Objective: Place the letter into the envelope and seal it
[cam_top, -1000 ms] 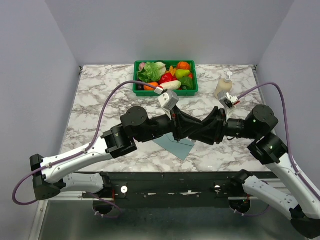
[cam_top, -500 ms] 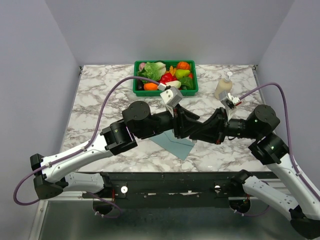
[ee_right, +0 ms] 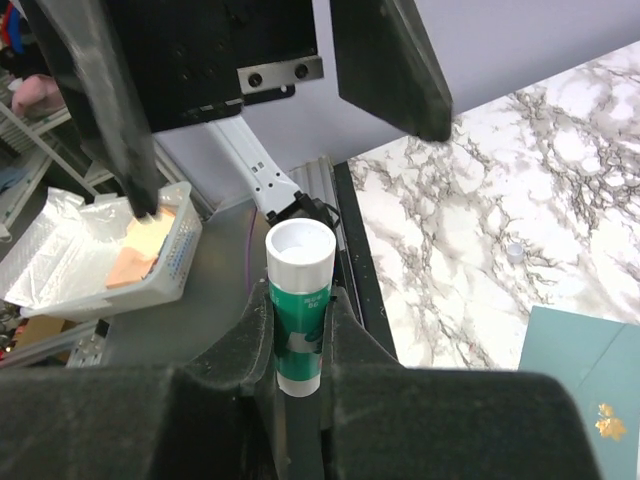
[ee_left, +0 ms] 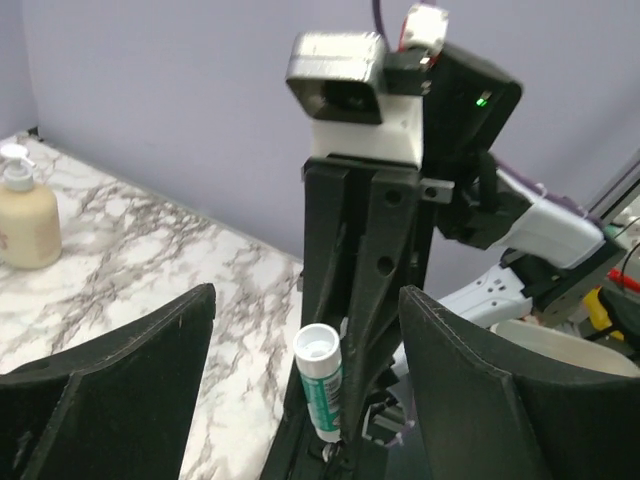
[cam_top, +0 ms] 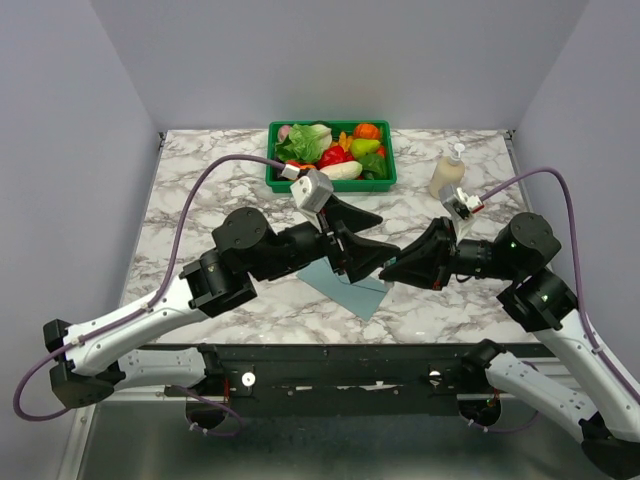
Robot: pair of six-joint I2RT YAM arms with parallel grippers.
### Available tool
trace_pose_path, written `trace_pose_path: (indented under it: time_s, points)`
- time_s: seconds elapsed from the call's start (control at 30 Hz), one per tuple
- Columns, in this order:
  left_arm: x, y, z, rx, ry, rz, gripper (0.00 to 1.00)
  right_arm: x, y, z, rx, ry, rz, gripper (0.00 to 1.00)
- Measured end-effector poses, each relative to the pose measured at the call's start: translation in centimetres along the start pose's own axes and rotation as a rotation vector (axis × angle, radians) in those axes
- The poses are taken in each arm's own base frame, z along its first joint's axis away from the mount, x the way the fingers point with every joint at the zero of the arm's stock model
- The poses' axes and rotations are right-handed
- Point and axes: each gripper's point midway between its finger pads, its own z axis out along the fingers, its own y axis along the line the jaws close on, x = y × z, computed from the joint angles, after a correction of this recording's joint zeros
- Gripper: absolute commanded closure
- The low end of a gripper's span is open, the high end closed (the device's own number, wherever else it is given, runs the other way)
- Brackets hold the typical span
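Observation:
My right gripper (ee_right: 300,330) is shut on a green and white glue stick (ee_right: 298,255), which stands up between its fingers with its white top open. The stick (ee_left: 322,390) also shows in the left wrist view. My left gripper (cam_top: 386,235) is open and empty. Its two fingers (ee_right: 385,60) spread just beyond the stick's tip without touching it. Both grippers hover over the teal envelope (cam_top: 350,287), which lies flat on the marble with a gold mark (ee_right: 605,425) on it. The letter shows in no view.
A green basket (cam_top: 273,181) of toy vegetables stands at the back centre. A cream soap bottle (cam_top: 446,172) stands back right. A small white round piece (ee_right: 513,252) lies on the marble near the envelope. The table's near edge rail (cam_top: 330,352) runs below the arms.
My left gripper has opened wide and shifted only a little, staying close to the right gripper. The glue stick stays in the right gripper, which has barely moved.

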Motion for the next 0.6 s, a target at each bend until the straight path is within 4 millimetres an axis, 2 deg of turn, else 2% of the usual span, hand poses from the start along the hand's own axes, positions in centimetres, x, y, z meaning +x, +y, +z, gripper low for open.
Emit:
trace_pose_path:
  time_s: [0.1,0.13,0.2,0.3,0.33,0.43,0.6]
  points:
    - [-0.5,-0.5,-0.5,0.023,-0.039,-0.025,0.28,0.1,0.0,0.0,0.0,0.001,0.001,0.99]
    - [-0.4,-0.6,-0.5,0.027,-0.042,-0.033,0.33,0.1,0.0,0.0,0.0,0.001,0.001,0.99]
    - [0.0,-0.6,-0.5,0.038,-0.041,-0.051,0.37,0.1,0.0,0.0,0.0,0.001,0.001,0.99]
    - [0.9,-0.7,-0.3,0.053,-0.024,-0.074,0.47,0.1,-0.1,0.0,0.002,0.0,0.001,0.99]
    - [1.1,-0.8,-0.3,0.058,-0.018,-0.083,0.53,0.1,0.0,0.0,0.002,0.0,0.001,0.99]
    - [1.7,-1.0,-0.2,0.076,-0.003,-0.1,0.6,0.0,0.0,0.0,0.003,-0.002,-0.001,0.99]
    - [1.9,-1.2,-0.1,0.091,0.001,-0.113,0.6,-0.1,0.1,-0.2,0.004,-0.007,-0.005,0.99]
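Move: The glue stick stands upright in the right hand's fingertips, its middle practically at that hand's point, perhaps 1 cm above it. From the open left hand it is about 4 cm below, 3 cm to the right and 2 cm back. The right fingertips around its lower half are about 5 cm below the left hand, likewise 3 cm right and 2 cm back. The envelope lies on the table, some 10 cm ahead, 3 cm left and 37 cm below the left hand. The glue stick is kept upright and still in the right hand's grip while the left hand comes back at it: after a tiny lift it eases back and down, about 2 cm in all, turning slightly clockwise. Meanwhile its wide-open fingers close to about half their gap, narrowing around the line of the stick's white upper end; contact by them can't be seen. ##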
